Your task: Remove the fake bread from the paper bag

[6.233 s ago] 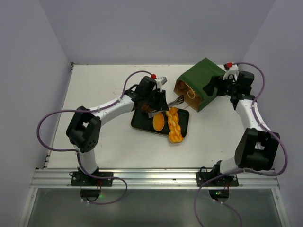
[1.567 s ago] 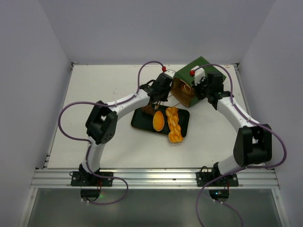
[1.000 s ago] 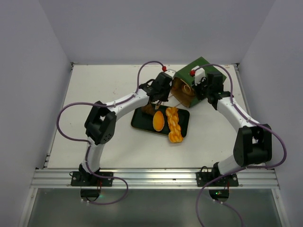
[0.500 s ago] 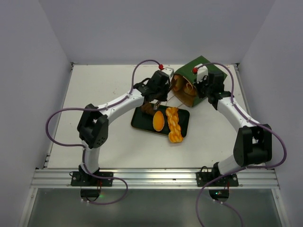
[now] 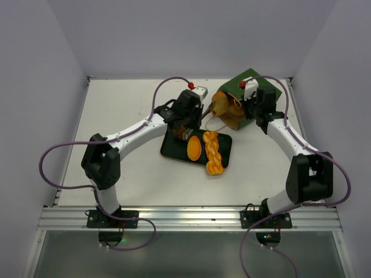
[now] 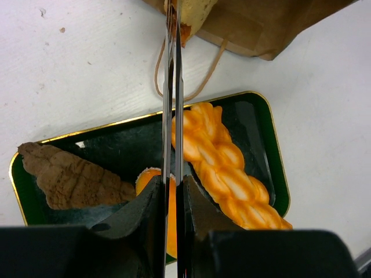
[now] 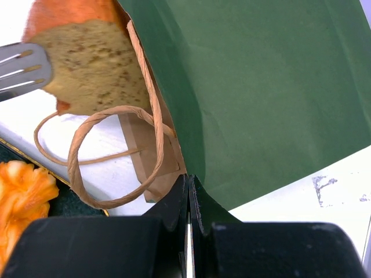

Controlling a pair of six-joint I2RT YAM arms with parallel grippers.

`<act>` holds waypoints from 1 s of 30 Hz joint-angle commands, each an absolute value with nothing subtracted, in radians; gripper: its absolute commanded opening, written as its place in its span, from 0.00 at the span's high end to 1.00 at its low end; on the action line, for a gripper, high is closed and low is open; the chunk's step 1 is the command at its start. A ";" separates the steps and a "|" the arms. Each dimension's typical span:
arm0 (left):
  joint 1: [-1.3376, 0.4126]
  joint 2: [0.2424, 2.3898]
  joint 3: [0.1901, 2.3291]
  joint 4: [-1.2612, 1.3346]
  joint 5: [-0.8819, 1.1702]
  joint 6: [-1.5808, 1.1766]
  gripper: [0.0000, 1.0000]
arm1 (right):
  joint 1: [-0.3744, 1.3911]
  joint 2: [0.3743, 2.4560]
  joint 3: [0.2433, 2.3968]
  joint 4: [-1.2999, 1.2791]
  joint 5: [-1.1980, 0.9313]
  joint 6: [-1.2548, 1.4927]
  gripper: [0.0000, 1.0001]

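Note:
The dark green paper bag (image 5: 255, 81) lies on its side, its brown mouth facing left. My right gripper (image 5: 248, 109) is shut on the bag's lower edge (image 7: 261, 87), right next to the string handle (image 7: 110, 156). My left gripper (image 6: 172, 179) is shut on thin metal tongs (image 6: 173, 87). The tongs pinch a tan slice (image 6: 194, 11) at the bag mouth, and the slice also shows in the right wrist view (image 7: 87, 63). On the black tray (image 6: 255, 133) lie an orange braided loaf (image 6: 223, 162), an orange oval roll (image 6: 145, 176) and a dark brown piece (image 6: 69, 179).
The tray (image 5: 226, 152) sits just left of and below the bag mouth, and the loaf (image 5: 213, 152) overhangs its near edge. One bag handle (image 6: 197, 81) loops onto the table beside the tray's far rim. Grey walls enclose the table.
My left gripper has drawn back to the left from the bag mouth with the tongs, and the tan slice has come out to the opening. The bag has shifted slightly.

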State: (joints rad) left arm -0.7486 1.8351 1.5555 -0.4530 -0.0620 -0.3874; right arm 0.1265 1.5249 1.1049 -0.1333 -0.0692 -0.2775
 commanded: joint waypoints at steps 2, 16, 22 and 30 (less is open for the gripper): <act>-0.752 1.729 1.511 -0.416 -0.029 -0.417 1.00 | 0.114 1.523 1.104 -0.081 -0.060 -0.250 1.00; -0.752 1.459 1.304 -0.472 0.185 -0.448 1.00 | 0.106 1.525 1.103 -0.089 -0.077 -0.249 1.00; -0.744 1.341 1.261 -0.607 0.339 -0.454 1.00 | 0.106 1.525 1.098 -0.089 -0.080 -0.250 1.00; -0.732 1.304 1.272 -0.774 0.408 -0.445 1.00 | 0.106 1.525 1.097 -0.089 -0.089 -0.252 1.00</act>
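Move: The spotted bread, already pinched in the tongs' tips, is about 9 cm ahead and 10 cm right of the left hand, at the bag's mouth, which is some 9 cm ahead and 13 cm right. The tray's middle, nearly below the hand, is 4 cm back; the braided bread is 8 cm back and 8 cm right, about 12 cm below. From the right hand, the bag's middle is 6 cm ahead, and the tray 12 cm back and 22 cm left. The spotted bread, kept in the tongs' tips, is drawn away from the bag's mouth as the left hand goes back some 16 cm, rising about 7 cm and easing left, first slowly and then faster. The wrist turns about 15 degrees clockwise, swinging the tongs more sideways, while the fingers keep their hold on them. The right hand stays in place, still holding the bag's edge. ##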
